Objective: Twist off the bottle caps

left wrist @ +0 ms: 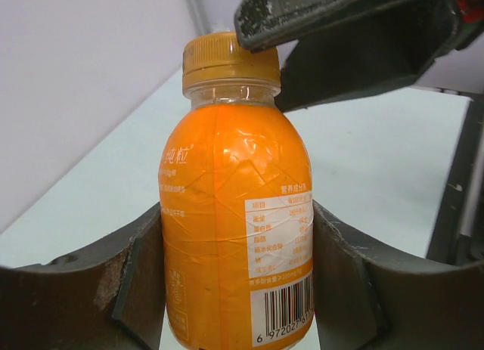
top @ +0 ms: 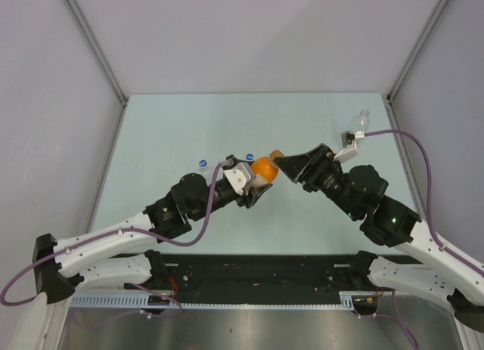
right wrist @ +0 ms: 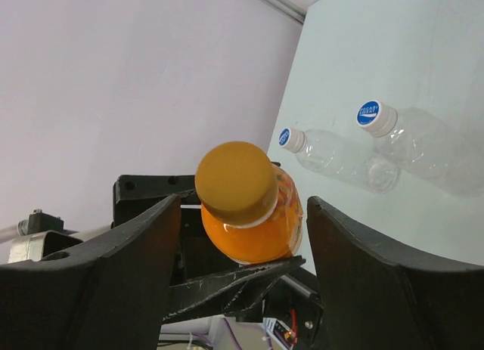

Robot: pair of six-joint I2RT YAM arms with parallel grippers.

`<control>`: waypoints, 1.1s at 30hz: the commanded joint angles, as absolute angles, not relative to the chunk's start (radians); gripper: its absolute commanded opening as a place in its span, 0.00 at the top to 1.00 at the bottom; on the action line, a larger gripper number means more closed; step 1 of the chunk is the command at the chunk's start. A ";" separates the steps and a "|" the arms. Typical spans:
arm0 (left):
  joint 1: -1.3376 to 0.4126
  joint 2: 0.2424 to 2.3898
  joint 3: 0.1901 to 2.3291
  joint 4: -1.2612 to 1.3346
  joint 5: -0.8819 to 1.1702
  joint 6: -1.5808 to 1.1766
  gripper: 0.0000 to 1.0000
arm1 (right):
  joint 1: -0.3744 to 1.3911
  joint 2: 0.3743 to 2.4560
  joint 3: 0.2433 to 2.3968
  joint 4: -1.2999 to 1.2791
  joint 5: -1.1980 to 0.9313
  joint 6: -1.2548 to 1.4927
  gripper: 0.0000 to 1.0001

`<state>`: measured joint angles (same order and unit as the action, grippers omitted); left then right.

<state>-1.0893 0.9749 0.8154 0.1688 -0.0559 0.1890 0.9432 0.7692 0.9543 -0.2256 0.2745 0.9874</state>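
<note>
My left gripper (left wrist: pixel 236 214) is shut on the body of the orange bottle (left wrist: pixel 227 214) and holds it off the table, tilted toward the right arm. The bottle's orange cap (right wrist: pixel 236 182) sits on its neck. My right gripper (right wrist: pixel 246 201) is open, with one jaw on each side of the cap and a gap on both sides. From above, the orange bottle (top: pixel 265 168) hangs mid-table between the left gripper (top: pixel 253 185) and the right gripper (top: pixel 281 167). Two clear bottles stand on the table behind it, their blue caps (right wrist: pixel 290 137) (right wrist: pixel 370 113) on.
A third clear bottle (top: pixel 361 120) stands at the back right by the wall post, near the right arm's purple cable (top: pixel 408 138). The two blue caps (top: pixel 203 162) (top: pixel 249 157) show just beyond the left arm. Grey walls close in the table on three sides.
</note>
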 commanded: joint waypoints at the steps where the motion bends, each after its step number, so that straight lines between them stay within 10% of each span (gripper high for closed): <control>1: -1.133 1.003 0.822 0.285 -0.245 0.274 1.00 | 0.950 0.765 0.991 -0.190 0.337 1.038 0.30; 19: -1.250 1.060 0.833 0.350 -0.405 0.416 1.00 | 0.946 0.807 1.012 -0.186 0.390 1.020 0.38; 33: -1.255 1.040 0.847 0.311 -0.353 0.397 1.00 | 0.948 0.821 1.011 -0.173 0.371 0.965 0.86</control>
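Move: The cap of the orange bottle, already held in the left gripper, lies some 6 cm above the left hand, about 4 cm to its right and 2 cm ahead; from the right hand it is only about 2 cm ahead, already between the open fingers. From the left hand, one clear bottle stands roughly 7 cm ahead and 2 cm left, another about 6 cm ahead and 15 cm left, both about 12 cm lower. Keep the left gripper's hold on the orange bottle and bring it about 1 cm forward and 1 cm right, turning it some 15 degrees, counter-clockwise with a backward tilt, then hold it there. Ease the right gripper about 1.5 cm forward around the cap, turning it slightly clockwise, and late on close its fingers until they pinch the cap. ##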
